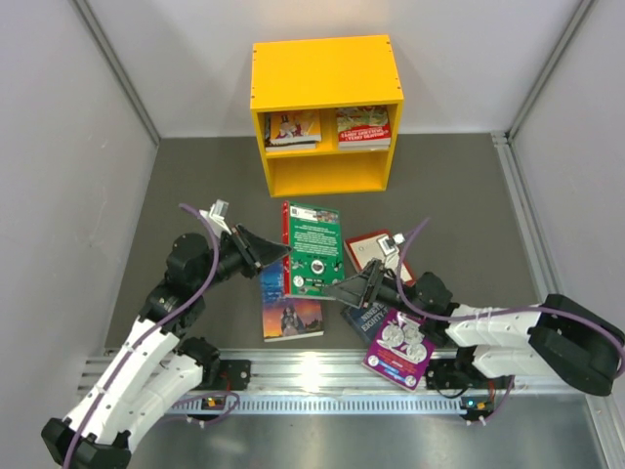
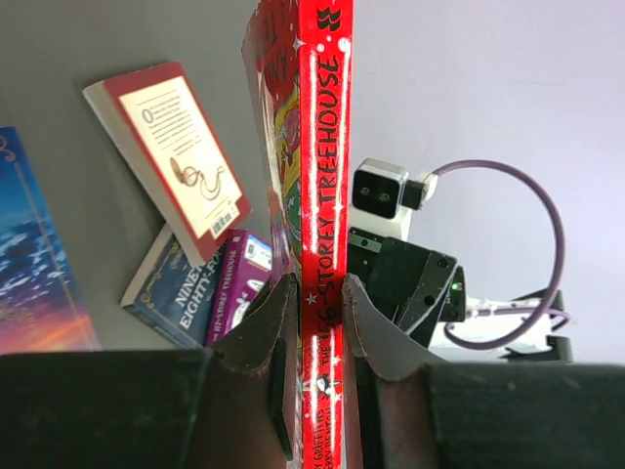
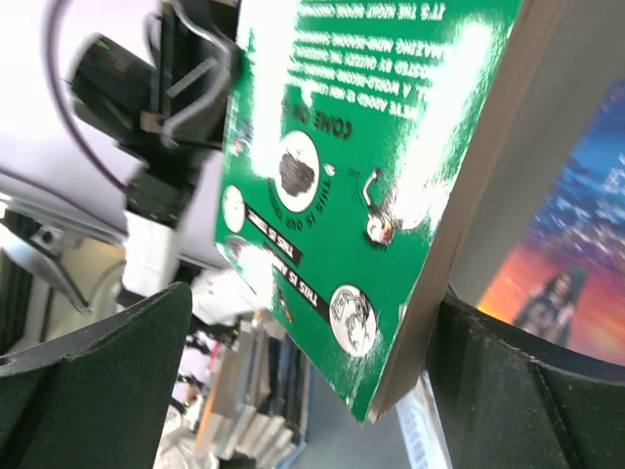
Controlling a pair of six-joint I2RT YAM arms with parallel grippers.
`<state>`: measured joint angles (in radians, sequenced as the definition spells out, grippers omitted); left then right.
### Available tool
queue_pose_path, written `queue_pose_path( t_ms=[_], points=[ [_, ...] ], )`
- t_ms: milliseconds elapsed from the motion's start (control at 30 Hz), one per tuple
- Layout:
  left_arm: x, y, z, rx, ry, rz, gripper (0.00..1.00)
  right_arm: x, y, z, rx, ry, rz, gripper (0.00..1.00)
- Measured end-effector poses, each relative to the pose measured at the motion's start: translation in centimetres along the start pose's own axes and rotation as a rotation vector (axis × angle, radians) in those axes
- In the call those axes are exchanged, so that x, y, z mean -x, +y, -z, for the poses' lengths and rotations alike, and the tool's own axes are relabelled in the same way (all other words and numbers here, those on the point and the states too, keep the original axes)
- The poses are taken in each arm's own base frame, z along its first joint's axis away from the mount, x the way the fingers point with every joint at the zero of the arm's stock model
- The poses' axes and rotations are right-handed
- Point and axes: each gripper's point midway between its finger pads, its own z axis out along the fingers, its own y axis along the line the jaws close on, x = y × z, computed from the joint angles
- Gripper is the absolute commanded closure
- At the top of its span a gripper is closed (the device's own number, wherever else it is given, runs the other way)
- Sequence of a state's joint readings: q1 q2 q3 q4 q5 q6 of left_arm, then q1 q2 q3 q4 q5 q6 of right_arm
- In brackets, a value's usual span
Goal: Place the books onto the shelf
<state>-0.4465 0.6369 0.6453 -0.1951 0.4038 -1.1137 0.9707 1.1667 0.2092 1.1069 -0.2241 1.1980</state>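
Note:
My left gripper [image 1: 280,255] [image 2: 317,305] is shut on the red spine of a green book [image 1: 314,248] [image 2: 326,137] [image 3: 361,166] and holds it up off the table in front of the yellow shelf [image 1: 327,68]. My right gripper [image 1: 344,286] [image 3: 305,383] stands wide open around the book's lower corner, its fingers [image 3: 98,376] apart from the cover. On the table lie a blue sunset book [image 1: 291,311] [image 2: 29,264] [image 3: 576,244], a red-cream book [image 1: 371,248] [image 2: 176,161], a dark blue book [image 1: 363,316] [image 2: 166,283] and a purple book [image 1: 395,350] [image 2: 240,274].
Books lie in the shelf's two upper compartments; the lower compartment [image 1: 327,172] shows nothing inside. Grey walls close in the table on the left, back and right. A metal rail [image 1: 322,391] runs along the near edge.

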Motion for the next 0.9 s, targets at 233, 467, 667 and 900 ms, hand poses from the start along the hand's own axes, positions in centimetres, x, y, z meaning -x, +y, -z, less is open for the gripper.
queue_pose_path(
  t_ms=[233,467,667,900],
  points=[
    [0.3,-0.7,-0.1,-0.055,-0.025,0.031,1.00,1.3,0.4,-0.9,0.040,-0.037,-0.054,0.67],
    [1.0,1.5,-0.1,0.031,-0.080,-0.014,0.89,1.1,-0.7,-1.9,0.008,-0.016,-0.131,1.00],
    [2.0,4.4,0.7,0.205,-0.131,-0.100,0.06,3.4,-1.8,-3.8,-0.016,-0.022,-0.108,1.00],
    [3.2,6.4,3.2,0.354,-0.200,-0.206,0.02,11.3,-4.4,-8.3,-0.068,-0.145,-0.077,1.00]
  ],
)
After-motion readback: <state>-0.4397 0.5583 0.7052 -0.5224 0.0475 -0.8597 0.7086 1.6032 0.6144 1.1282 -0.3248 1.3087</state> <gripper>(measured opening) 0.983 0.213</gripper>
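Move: The green book, still held by its spine in the left gripper, has its middle about 6 cm to the right of the left hand. The open right gripper stands by its near page-edge corner, the book's middle some 8 cm ahead and 4 cm left. From the right hand, the shelf's lower opening is roughly 30 cm ahead and 9 cm lower; Jane Eyre lies 3 cm ahead, 9 cm left and the red-edged book 13 cm ahead, 12 cm right, both about 17 cm below. Shut the right gripper on the page-edge side of the green book while the left keeps hold of the spine. Then open the left gripper wide and draw it off leftward about 7 cm and somewhat down, rolling some 20 degrees so its left side rises, while the right carries the book forward about 14 cm, slightly left, towards the shelf. ##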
